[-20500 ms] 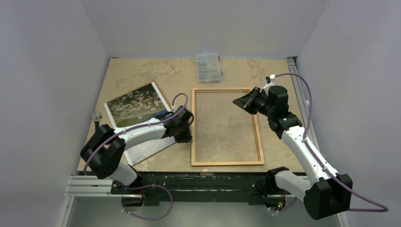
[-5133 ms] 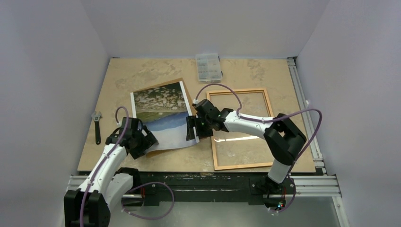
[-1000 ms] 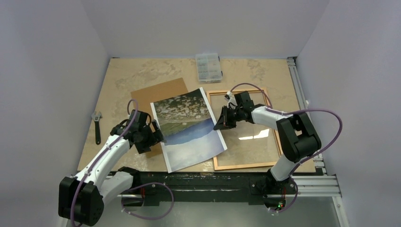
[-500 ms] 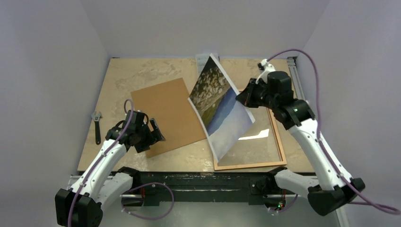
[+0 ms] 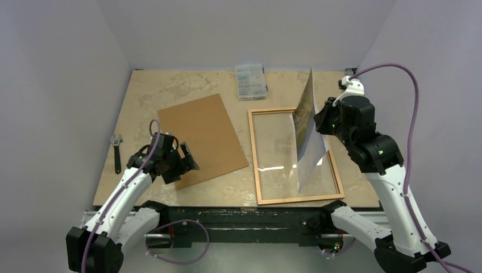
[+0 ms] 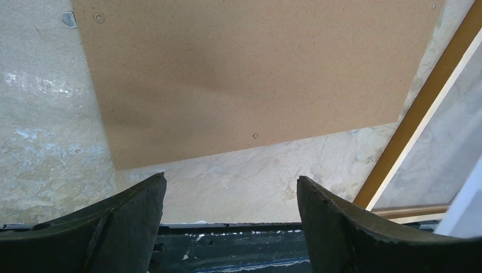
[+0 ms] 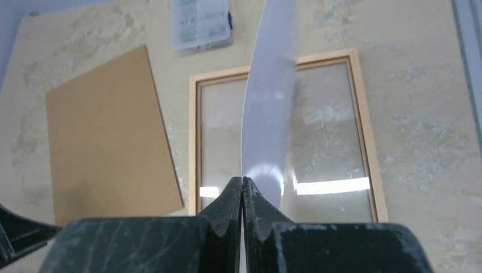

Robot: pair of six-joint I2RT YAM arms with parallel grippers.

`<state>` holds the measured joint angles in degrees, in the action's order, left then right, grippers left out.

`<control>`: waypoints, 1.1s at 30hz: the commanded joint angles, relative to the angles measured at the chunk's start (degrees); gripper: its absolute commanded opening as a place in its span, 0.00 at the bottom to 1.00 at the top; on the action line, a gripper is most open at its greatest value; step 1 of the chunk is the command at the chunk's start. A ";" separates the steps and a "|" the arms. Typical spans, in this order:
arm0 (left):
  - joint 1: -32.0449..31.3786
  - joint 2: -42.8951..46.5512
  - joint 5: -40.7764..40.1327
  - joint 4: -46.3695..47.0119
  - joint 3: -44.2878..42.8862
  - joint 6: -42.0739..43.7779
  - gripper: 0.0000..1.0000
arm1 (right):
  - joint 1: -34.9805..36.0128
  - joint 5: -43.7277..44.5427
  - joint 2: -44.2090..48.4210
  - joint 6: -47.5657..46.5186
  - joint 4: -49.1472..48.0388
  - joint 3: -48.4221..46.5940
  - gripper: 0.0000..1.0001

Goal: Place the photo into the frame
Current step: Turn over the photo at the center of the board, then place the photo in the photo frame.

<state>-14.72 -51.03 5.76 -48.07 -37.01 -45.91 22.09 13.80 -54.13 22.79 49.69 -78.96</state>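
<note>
My right gripper point(image 5: 325, 120) is shut on one edge of the photo point(image 5: 307, 131) and holds it up in the air. The sheet hangs nearly edge-on over the right half of the frame point(image 5: 297, 199). The orange-brown frame lies flat on the table with its pane showing. In the right wrist view the photo's white back point(image 7: 267, 114) curves up from the pinched fingertips point(image 7: 242, 181) above the frame point(image 7: 193, 142). My left gripper point(image 5: 181, 165) stands open and empty at the near edge of the brown backing board point(image 5: 202, 136); the left wrist view shows its gripper point(image 6: 230, 177) over bare table.
The backing board point(image 6: 256, 74) lies flat left of the frame. A clear compartment box point(image 5: 250, 81) sits at the back, just beyond the frame. A small wrench point(image 5: 116, 151) lies at the table's left edge. The table's front rail runs along its near edge.
The right gripper has lifted the photo off the backing board and swung it right, up over the frame, turning it nearly edge-on. The left arm has moved and opened.
</note>
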 commanded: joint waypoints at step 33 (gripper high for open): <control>-0.31 -1.63 17.65 24.17 7.47 -7.51 0.83 | 24.89 -25.91 -11.97 12.83 -28.88 23.05 0.91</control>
<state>-14.76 -51.40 19.31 -31.75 -31.09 -50.94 47.31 -12.27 -67.11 34.00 22.26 -55.68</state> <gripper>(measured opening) 0.835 0.898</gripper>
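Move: The right hand still pinches one long edge of the photo, about 30 cm above the table, with the sheet hanging over the frame. Its landing spot is roughly 13 cm to the left, 3 cm back and 30 cm below. The frame's middle is some 4 cm left and level ahead, the brown board's about 37 cm left and 5 cm ahead, both equally low. From the left hand, that landing spot lies about 32 cm right, 5 cm ahead and 6 cm down. Keeping its pinch on the photo's edge, the right hand sweeps some 22 cm left while sinking about 14 cm and drawing back 7 cm, turning counter-clockwise and tipping its fingers down. Near the end of the sweep the fingers open wide and let go. The open left hand starts late, going about 5 cm right towards the photo and a little forward, its fingertips swinging right. ##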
